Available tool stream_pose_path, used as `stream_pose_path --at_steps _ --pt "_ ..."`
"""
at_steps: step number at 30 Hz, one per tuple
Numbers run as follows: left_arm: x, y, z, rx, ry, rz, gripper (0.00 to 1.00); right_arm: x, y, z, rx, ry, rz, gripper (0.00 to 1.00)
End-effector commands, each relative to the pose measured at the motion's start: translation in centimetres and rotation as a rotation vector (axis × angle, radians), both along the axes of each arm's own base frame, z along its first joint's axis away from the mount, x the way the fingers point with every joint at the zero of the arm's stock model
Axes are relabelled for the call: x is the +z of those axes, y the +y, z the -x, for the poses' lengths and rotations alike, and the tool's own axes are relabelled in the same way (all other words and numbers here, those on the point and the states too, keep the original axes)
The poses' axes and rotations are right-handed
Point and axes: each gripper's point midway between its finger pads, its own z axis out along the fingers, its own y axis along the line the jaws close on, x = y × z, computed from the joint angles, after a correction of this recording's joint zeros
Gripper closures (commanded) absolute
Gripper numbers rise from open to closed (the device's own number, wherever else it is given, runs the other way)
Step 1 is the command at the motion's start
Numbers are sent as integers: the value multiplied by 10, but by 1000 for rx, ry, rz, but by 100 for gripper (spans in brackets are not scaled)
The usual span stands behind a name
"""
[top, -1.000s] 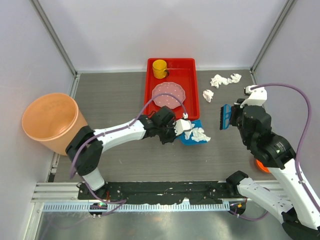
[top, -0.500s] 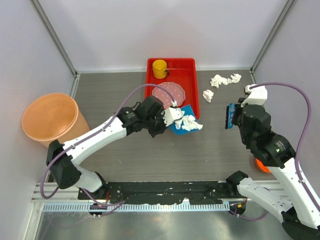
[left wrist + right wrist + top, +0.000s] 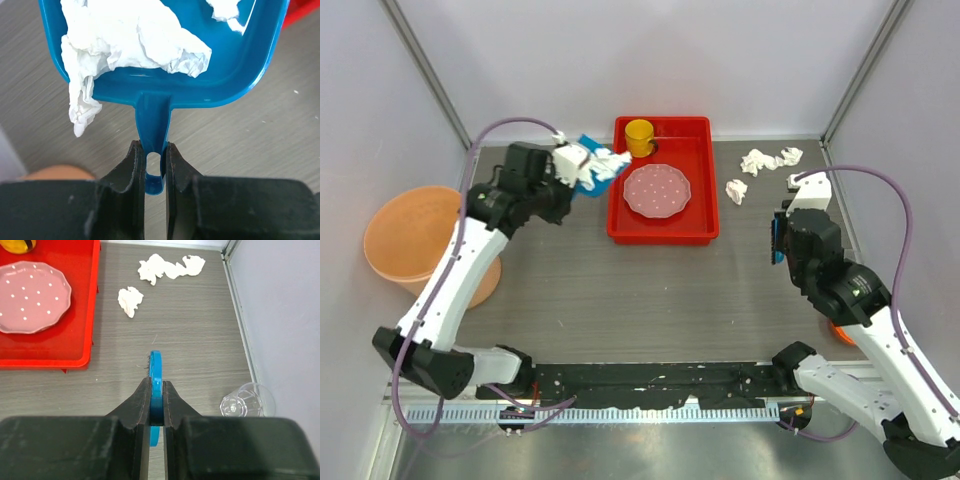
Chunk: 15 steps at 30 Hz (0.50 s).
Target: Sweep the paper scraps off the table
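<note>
My left gripper (image 3: 154, 150) is shut on the handle of a blue dustpan (image 3: 240, 70). The pan carries crumpled white paper scraps (image 3: 135, 40), one hanging over its left rim. From above, the dustpan (image 3: 588, 150) hangs at the back left, just left of the red tray. My right gripper (image 3: 156, 385) is shut on a blue brush (image 3: 156, 365), held edge-on above the table (image 3: 650, 280) at the right. Loose paper scraps (image 3: 770, 159) lie at the back right, with one more scrap (image 3: 736, 190) nearer the tray. They show ahead of the brush in the right wrist view as well (image 3: 170, 267).
A red tray (image 3: 705, 225) at the back middle holds a pink dotted plate (image 3: 656, 189) and a yellow cup (image 3: 639, 136). An orange bucket (image 3: 415, 235) stands at the left edge. A clear glass (image 3: 247, 401) sits by the right wall.
My left arm has swung the loaded dustpan from in front of the tray up to the back left. The right arm has barely shifted; the brush now points edge-on.
</note>
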Motion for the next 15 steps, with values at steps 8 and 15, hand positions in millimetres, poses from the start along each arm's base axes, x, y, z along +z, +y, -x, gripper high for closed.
stream_pose_path --at_steps 8,15 --pt "70 137 23 372 -64 2 100 -16 17 -24 58 18 66 99" --pt "75 196 41 505 -40 -41 100 -32 20 -29 73 52 105 99"
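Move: The bucket's middle lies roughly 27 cm to the left of the left gripper, about 8 cm back and 15 cm below. On the other side, the red tray is centred some 20 cm to the right and 13 cm farther out, about 25 cm below, with the mug 14 cm right and 24 cm ahead. From the right gripper, the nearest paper scrap lies about 17 cm ahead, 9 cm left and 29 cm below; two more lie about 24 cm ahead, one 4 cm left and one 3 cm right. Swing the left gripper about 18 cm left towards the bucket, away from the tray, rising some 7 cm and turning the wrist about 30 degrees counter-clockwise, while keeping the dustpan's handle pinched and the scraps on the pan. Meanwhile ease the right gripper, still gripping the brush, down about 4 cm and slightly forward towards the nearest scrap. ##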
